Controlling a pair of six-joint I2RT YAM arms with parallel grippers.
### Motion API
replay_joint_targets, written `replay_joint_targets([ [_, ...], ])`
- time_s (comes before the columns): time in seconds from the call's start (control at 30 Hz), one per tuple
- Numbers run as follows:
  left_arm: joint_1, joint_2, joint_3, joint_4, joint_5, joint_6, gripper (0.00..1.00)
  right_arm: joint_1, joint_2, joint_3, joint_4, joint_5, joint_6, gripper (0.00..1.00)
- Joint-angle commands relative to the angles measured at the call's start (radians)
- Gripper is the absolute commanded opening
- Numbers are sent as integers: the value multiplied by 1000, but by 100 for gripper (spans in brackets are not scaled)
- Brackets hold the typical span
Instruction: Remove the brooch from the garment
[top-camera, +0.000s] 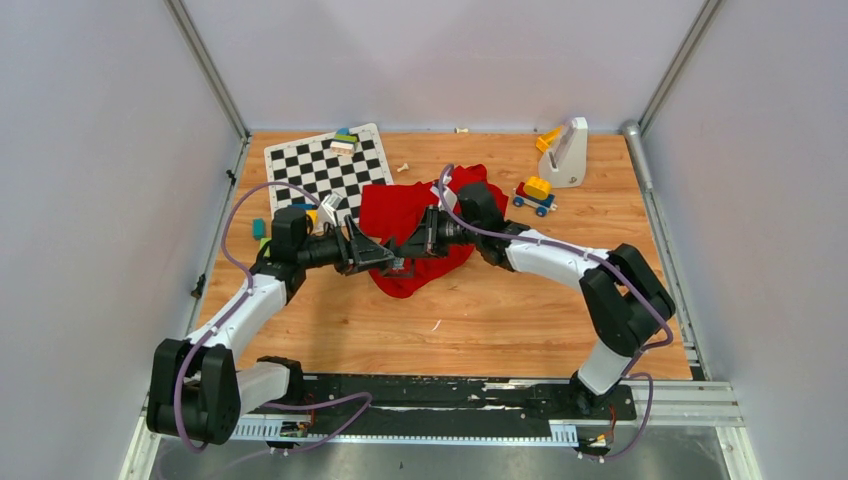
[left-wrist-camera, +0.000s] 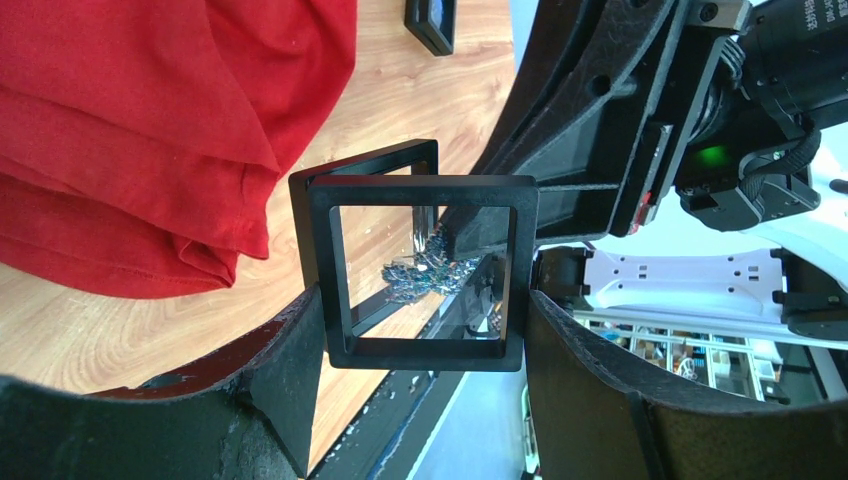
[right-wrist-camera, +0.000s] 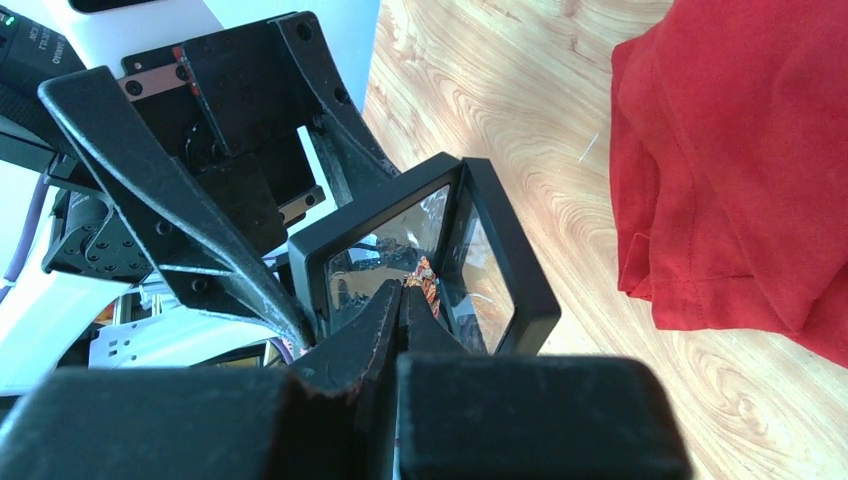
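The red garment (top-camera: 400, 215) lies crumpled in the middle of the wooden table, also seen in the left wrist view (left-wrist-camera: 130, 130) and the right wrist view (right-wrist-camera: 740, 150). Beside its near-left edge my left gripper (top-camera: 383, 258) (left-wrist-camera: 422, 300) is shut on a black square display case (left-wrist-camera: 425, 355) (right-wrist-camera: 520, 270), which hangs open above the table. My right gripper (top-camera: 410, 248) (right-wrist-camera: 403, 290) reaches into the case from the other side. Its tips are shut on the glittery brooch (left-wrist-camera: 430, 268) (right-wrist-camera: 427, 283) between the case's two clear halves.
A checkerboard mat (top-camera: 325, 165) with stacked toy blocks (top-camera: 344, 142) lies at the back left. A white stand (top-camera: 567, 152) and a toy block car (top-camera: 535, 193) sit at the back right. Small blocks (top-camera: 258, 228) lie by the left arm. A black item (left-wrist-camera: 432, 22) lies on the wood.
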Motion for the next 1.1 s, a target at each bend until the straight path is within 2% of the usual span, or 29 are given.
replay_joint_targets([
  [0.0, -9, -3, 4, 30, 29, 12, 21, 7, 21, 46, 40, 3, -2, 0],
  [0.37, -11, 0, 0, 21, 34, 29, 21, 7, 48, 56, 24, 19, -19, 1],
  [0.47, -11, 3, 0, 20, 33, 33, 21, 7, 47, 62, -4, 41, -39, 17],
  [0.53, -11, 4, 0, 19, 30, 34, 21, 6, 40, 61, -17, 55, -51, 23],
  [0.67, -11, 12, -1, 13, 26, 46, 20, 7, 18, 69, -51, 90, -74, 26],
  [0.87, -16, 26, -4, 7, 11, 63, 20, 5, -31, 76, -123, 158, -118, 40],
  [1.07, -69, 49, -9, 12, -33, 79, 20, -33, -122, 26, -138, 147, -123, 42],
])
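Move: The left hand still holds the open box, whose middle lies about 3 cm to its right, 1 cm ahead and 1 cm below. From the right hand, which holds the brooch about 2 cm below its tips and 1 cm left, the box's middle is level ahead, 2 cm left and 2 cm down. The garment lies some 8 cm ahead of the right hand, 3 cm right and 16 cm below. Right hand lowers the brooch about 1.5 cm into the left-held box, eases forward opening, then backs off right. ##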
